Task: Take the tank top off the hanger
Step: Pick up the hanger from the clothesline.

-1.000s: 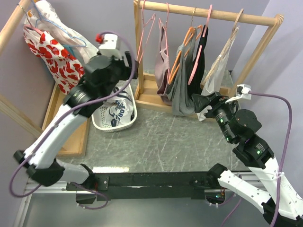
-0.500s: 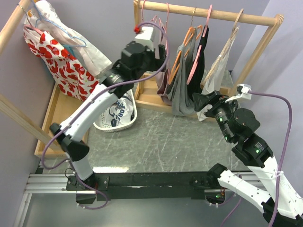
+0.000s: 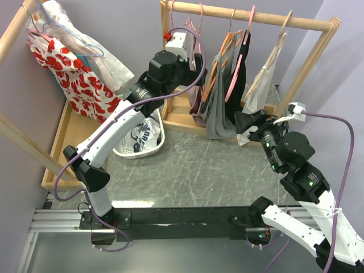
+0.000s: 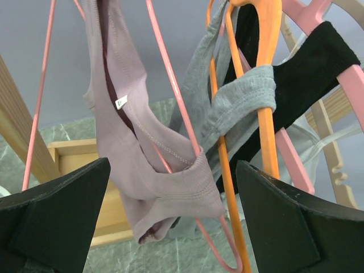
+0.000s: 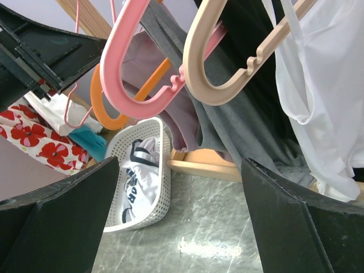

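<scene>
Several tank tops hang on the wooden rack (image 3: 256,16): a mauve one (image 3: 196,85) on a thin pink hanger (image 3: 176,34), a grey one (image 3: 219,105) on an orange hanger (image 3: 219,60), a black one (image 3: 239,74) and a white one (image 3: 264,79). My left gripper (image 3: 197,61) is open at the rack's left end. In the left wrist view (image 4: 170,227) the mauve top's lower strap loop (image 4: 153,176) hangs between its fingers, untouched, with the orange hanger (image 4: 267,114) just right. My right gripper (image 3: 242,122) is open and empty below the grey and white tops, as the right wrist view (image 5: 182,227) also shows.
A white basket (image 3: 122,149) holding a white printed garment stands left of the rack's base. A red floral garment (image 3: 62,68) hangs on a second rack at far left above a wooden tray (image 3: 68,142). The grey marble table (image 3: 193,170) lies in front.
My left arm swung from over the basket up and right to the rack's left end, beside the mauve top. The right arm barely moved.
</scene>
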`<state>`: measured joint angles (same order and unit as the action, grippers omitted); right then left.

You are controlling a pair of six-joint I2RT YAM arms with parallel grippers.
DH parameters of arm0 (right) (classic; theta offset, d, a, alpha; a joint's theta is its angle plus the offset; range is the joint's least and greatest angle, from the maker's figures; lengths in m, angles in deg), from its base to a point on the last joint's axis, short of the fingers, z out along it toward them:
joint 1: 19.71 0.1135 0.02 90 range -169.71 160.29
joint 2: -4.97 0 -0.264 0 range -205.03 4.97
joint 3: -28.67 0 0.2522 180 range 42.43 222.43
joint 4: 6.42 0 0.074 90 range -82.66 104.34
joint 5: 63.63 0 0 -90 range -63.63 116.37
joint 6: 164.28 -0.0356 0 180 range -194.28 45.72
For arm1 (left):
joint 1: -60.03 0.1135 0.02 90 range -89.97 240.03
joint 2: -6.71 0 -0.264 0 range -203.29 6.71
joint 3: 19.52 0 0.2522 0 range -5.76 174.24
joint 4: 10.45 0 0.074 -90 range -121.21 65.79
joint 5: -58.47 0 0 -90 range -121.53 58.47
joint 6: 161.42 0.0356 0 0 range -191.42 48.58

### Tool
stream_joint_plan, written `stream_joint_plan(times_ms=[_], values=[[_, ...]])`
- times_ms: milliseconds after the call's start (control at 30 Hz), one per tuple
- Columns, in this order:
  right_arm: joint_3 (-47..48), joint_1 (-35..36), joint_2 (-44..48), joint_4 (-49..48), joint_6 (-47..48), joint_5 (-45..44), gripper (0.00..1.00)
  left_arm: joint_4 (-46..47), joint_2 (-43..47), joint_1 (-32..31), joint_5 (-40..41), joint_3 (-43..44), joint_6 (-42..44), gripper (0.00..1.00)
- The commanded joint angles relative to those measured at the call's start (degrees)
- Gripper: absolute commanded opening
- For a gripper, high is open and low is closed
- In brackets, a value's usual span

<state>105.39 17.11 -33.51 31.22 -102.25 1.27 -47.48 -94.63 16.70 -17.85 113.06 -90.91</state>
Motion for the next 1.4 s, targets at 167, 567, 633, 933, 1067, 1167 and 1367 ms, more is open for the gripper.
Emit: stream_joint_plan(times_ms=[167,567,633,933,1067,1167,1367], values=[[0.67,-0.78,-0.72,-0.06,0.37,-1.09,0.96,-1.95,-1.31,-0.17,0.65,2.55,-3.72,0.92],[0.59,-2.01,-1.07,-0.06,0.02,0.31,0.96,0.15,-2.28,-0.79,3.73,0.18,-5.21,0.67],[0.59,-2.19,-1.16,0.03,0.02,0.58,0.96,0.94,-2.37,-1.05,5.13,-0.17,-5.21,0.63],[0.59,-3.24,-1.51,-0.15,0.28,1.37,0.96,-0.46,-3.43,-1.40,7.51,0.18,-5.04,0.65],[0.76,-3.68,-2.12,-0.32,0.19,2.34,0.96,-0.29,-3.78,-1.49,8.04,-0.52,-5.04,0.71],[0.67,-4.12,-2.39,-0.59,0.10,3.39,0.96,0.59,-4.04,-1.49,8.04,-0.70,-4.77,0.69],[0.67,-5.09,-2.83,-0.59,-0.33,4.62,0.96,0.86,-4.74,-1.58,8.39,-0.44,-4.42,0.42]])
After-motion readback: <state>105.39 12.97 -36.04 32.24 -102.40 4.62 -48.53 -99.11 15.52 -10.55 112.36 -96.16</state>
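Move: The pink hanger carrying the mauve tank top hangs from the rail just in front of the left hand; its strap-covered side is about 4 cm ahead, 1 cm to the right and 4 cm lower. Roughly 8 cm to the hand's right is the orange hanger with the grey top, about 3 cm ahead, and some 8 cm to its left hangs the empty pink hanger, 4 cm ahead. From the right hand, the mauve top's hanger lies about 20 cm ahead and 15 cm left, at its height. The mauve tank top's strap and the hanger side inside it are taken between the left fingers: the open hand sinks about 5 cm, edging some 2 cm forward towards them, while the wrist tips slightly down and turns slightly counter-clockwise. The fingers narrow from wide open to about half, easing open once on the way; a firm pinch can't be seen. ##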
